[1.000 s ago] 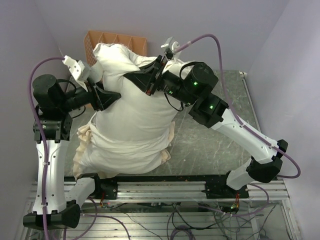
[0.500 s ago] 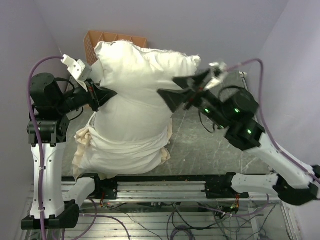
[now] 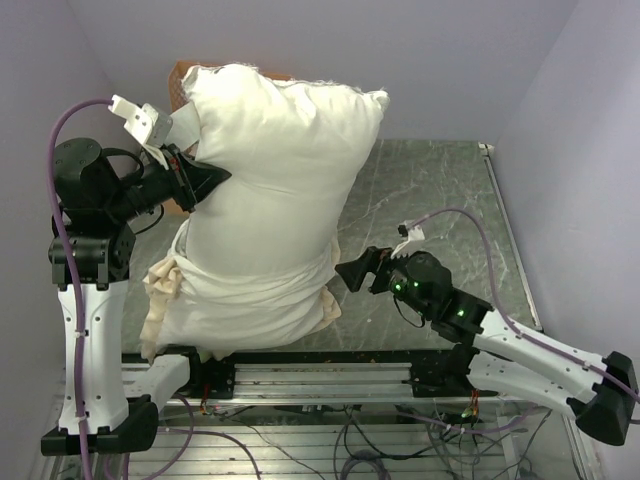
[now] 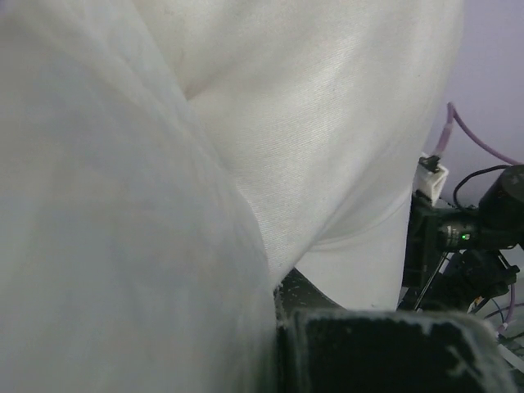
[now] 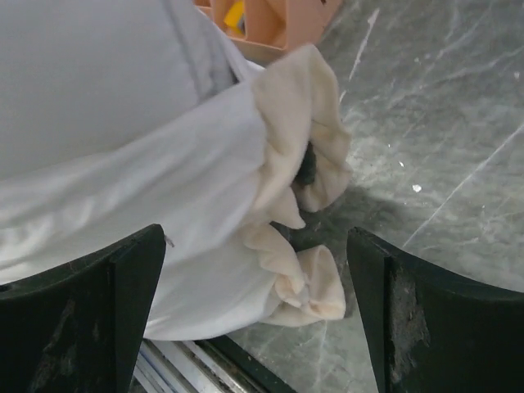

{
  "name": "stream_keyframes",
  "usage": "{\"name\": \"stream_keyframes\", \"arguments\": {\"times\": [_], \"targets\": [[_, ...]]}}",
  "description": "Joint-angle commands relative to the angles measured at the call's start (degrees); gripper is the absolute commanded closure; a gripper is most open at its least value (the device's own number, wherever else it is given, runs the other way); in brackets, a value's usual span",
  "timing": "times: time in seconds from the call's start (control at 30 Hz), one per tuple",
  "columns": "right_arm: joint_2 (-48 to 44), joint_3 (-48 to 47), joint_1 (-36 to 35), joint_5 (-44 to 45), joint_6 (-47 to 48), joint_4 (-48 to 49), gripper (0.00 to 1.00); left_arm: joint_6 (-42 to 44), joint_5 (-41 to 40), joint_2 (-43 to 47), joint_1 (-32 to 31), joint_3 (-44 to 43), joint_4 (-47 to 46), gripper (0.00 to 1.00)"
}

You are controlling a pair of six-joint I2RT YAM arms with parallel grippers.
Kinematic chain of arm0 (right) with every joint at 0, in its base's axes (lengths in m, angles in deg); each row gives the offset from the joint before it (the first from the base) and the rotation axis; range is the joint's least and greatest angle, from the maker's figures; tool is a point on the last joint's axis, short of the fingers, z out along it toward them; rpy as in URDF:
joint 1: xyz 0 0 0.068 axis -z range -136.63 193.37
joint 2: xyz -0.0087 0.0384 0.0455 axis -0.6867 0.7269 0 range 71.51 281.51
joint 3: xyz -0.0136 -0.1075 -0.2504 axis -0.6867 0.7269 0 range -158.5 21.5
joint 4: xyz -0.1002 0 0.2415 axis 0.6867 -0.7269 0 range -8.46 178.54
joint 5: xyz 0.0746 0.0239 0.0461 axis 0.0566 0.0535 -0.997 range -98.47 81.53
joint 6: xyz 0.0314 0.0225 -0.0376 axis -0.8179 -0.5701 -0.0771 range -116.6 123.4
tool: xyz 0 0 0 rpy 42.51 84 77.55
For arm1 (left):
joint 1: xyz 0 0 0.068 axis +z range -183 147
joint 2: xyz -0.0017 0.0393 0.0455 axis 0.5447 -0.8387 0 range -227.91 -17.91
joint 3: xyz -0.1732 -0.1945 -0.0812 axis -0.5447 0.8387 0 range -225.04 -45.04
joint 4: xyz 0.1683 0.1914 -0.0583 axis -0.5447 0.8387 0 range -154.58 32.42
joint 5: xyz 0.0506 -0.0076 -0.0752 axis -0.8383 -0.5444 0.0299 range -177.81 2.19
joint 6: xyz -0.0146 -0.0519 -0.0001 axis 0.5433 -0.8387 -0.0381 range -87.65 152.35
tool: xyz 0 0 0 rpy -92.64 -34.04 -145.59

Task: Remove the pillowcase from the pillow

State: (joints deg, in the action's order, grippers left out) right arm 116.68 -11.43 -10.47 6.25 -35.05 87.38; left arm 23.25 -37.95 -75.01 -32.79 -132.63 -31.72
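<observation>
The plump white pillow (image 3: pixel 285 140) stands upright, its upper half bare. The cream pillowcase (image 3: pixel 240 300) is bunched round its lower part, with the ruffled frill (image 3: pixel 160 290) showing at the bottom left and at the bottom right corner. My left gripper (image 3: pixel 205 180) is shut on the pillow's left side. White cloth fills the left wrist view, above one dark finger (image 4: pixel 385 352). My right gripper (image 3: pixel 350 272) hangs low and open beside the right frill. In the right wrist view that frill (image 5: pixel 307 282) lies between the spread fingers, touching neither.
An orange slotted basket (image 3: pixel 180 75) stands behind the pillow at the back left, also seen as the basket (image 5: pixel 274 16) in the right wrist view. The grey marbled tabletop (image 3: pixel 430 210) lies to the right. A black rail (image 3: pixel 330 360) runs along the near edge.
My right gripper let go of the pillow's top, opened, and swung down to the near right beside the frill. My left gripper shut on the pillow's left side. The pillow now stands taller.
</observation>
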Motion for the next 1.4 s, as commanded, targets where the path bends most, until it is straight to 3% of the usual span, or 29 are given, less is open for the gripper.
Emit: {"name": "stream_keyframes", "arguments": {"times": [0.0,0.23,0.57,0.63,0.77,1.13,1.37], "targets": [[2.15,2.42,3.19,-3.81,-6.86,9.61,0.09,-1.29,2.39,1.01,-0.47,-3.62,-4.02,0.93],[8.39,6.32,11.82,-16.48,-13.90,25.27,0.16,0.31,2.87,1.37,-0.48,-3.23,-2.42,0.93],[22.50,7.70,11.37,-21.85,-20.16,36.79,0.48,-0.36,2.70,1.34,-0.48,-4.28,-3.15,0.93],[23.92,8.14,10.68,-21.81,-20.25,37.96,0.59,0.04,2.47,1.15,-0.52,-4.78,-2.81,0.93],[24.80,8.84,9.71,-20.47,-19.26,37.44,1.00,1.48,0.76,0.93,-0.52,-6.37,-2.27,0.93],[28.21,12.95,5.20,-5.57,-16.46,28.99,1.00,-1.30,-6.54,-2.52,-0.54,-14.46,-11.57,0.93],[36.68,11.34,-3.34,3.74,-16.20,27.53,1.00,-1.10,-7.33,-6.21,-0.50,-22.12,-11.56,0.93]]}}
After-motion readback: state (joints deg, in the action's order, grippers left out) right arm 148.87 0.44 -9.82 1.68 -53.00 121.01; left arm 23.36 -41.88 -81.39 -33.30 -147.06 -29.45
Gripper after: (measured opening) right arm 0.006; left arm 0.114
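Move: The pillowcase's cream hem, at the near right side of the bunch, lies about 5 cm left of the open right hand, 3 cm ahead and some 7 cm below it. The bunched pillowcase has its middle roughly 23 cm to that hand's left, 2 cm nearer the base and 12 cm lower; the bared pillow's middle is about 15 cm ahead, 12 cm left and 8 cm above. From the left hand, already gripping the pillow's side, the hem is about 15 cm right, level fore and aft, and 30 cm down. The cream hem gets pinched by the right hand, which eases forward and left and sinks about 6 cm, tipping its fingers down as they shut, then draws down some 8 cm more and slightly back. The left hand keeps its grip on the pillow's side and, late on, lifts about 6 cm against that pull. ##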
